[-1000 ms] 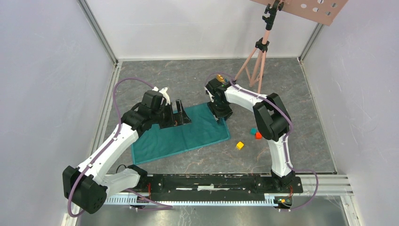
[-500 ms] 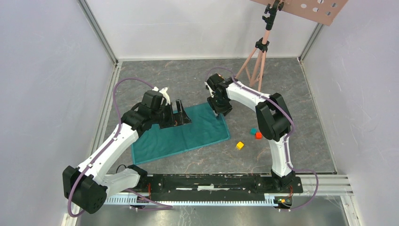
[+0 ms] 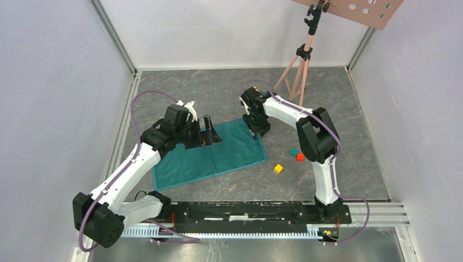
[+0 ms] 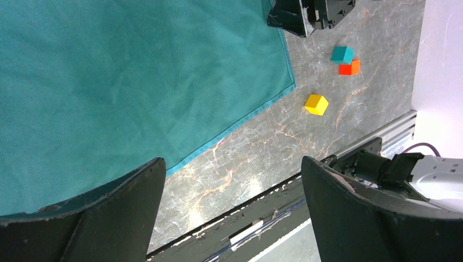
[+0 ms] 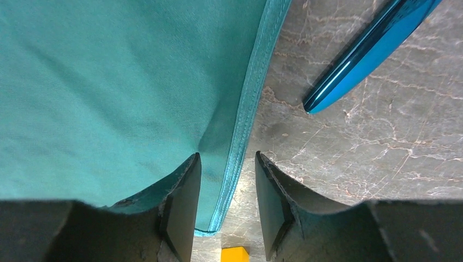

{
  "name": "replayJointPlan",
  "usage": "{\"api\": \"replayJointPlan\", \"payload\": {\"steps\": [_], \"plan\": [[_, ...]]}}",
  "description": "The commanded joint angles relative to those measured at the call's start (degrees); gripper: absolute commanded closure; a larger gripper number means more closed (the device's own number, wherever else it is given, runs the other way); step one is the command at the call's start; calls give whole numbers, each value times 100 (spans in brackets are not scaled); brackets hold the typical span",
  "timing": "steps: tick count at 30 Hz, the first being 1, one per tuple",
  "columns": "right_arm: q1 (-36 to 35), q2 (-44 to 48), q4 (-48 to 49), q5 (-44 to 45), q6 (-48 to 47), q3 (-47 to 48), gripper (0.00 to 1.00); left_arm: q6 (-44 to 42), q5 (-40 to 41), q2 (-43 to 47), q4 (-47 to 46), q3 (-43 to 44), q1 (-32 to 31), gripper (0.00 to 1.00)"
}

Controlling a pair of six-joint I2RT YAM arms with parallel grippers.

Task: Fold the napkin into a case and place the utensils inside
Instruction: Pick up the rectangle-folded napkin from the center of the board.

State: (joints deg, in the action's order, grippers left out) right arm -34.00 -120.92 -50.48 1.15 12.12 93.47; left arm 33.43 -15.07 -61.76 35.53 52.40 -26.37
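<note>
The teal-green napkin [image 3: 218, 155] lies flat on the marble table as a wide rectangle, and no narrow case shape shows. My right gripper [image 5: 226, 158] stands low over the napkin's [image 5: 109, 82] far right edge. It is open by a narrow gap, and the stitched hem [image 5: 245, 120] runs between its fingers without being pinched. A shiny blue knife-like utensil [image 5: 371, 49] lies on the bare table just beyond that hem. The spoon is out of view. My left gripper [image 4: 232, 164] hovers wide open above the napkin's [image 4: 136, 82] left part, holding nothing.
Three small cubes sit right of the napkin: yellow [image 3: 278, 168], teal [image 3: 294, 152] and red [image 3: 300, 157]. A tripod [image 3: 300, 65] stands at the back right. Grey walls close in the table, and the arms' rail [image 3: 245, 210] runs along the near edge.
My right gripper has shifted slightly toward the back along the napkin's right edge, and its jaws have narrowed a little. The left arm has not moved.
</note>
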Motion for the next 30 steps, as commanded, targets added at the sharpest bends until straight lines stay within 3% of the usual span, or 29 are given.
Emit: {"api": "replayJointPlan", "payload": {"steps": [1,9,14,20,25,30], "plan": [[38,-76,76,69,-12,-194,52,-294,-22,84,-54,16,17,0],[49,-189,334,56,9,-523,51,-315,-27,130,-13,24,27,0],[51,-390,578,39,11,-733,55,-322,0,219,54,33,34,0],[19,-597,802,322,-22,-844,76,-318,44,329,167,90,42,0],[-56,-563,977,475,-173,-840,100,-344,100,363,293,181,53,0],[-153,-14,1272,686,-524,-745,100,-381,279,376,464,262,63,0]]}}
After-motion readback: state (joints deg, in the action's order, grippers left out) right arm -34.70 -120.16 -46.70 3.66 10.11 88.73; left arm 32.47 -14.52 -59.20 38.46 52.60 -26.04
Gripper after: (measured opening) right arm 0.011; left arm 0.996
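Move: The napkin's right edge runs almost under the right hand, its middle about 1 cm back, 1 cm to the right and 2 cm below. The knife's middle lies roughly 11 cm farther out and 3 cm to the right of that hand; the yellow cube is some 14 cm back and 8 cm right. From the left hand the same edge is about 9 cm ahead, 17 cm right and 16 cm down. Down by about 1.5 cm, with a slip of roughly 1 cm back and to the right, the right hand sets its half-open fingers astride the napkin's hemmed right edge. It then stays low with barely any turn and closes the fingers all the way, pinching the cloth beside the hem, and eases about half a centimetre forward. ##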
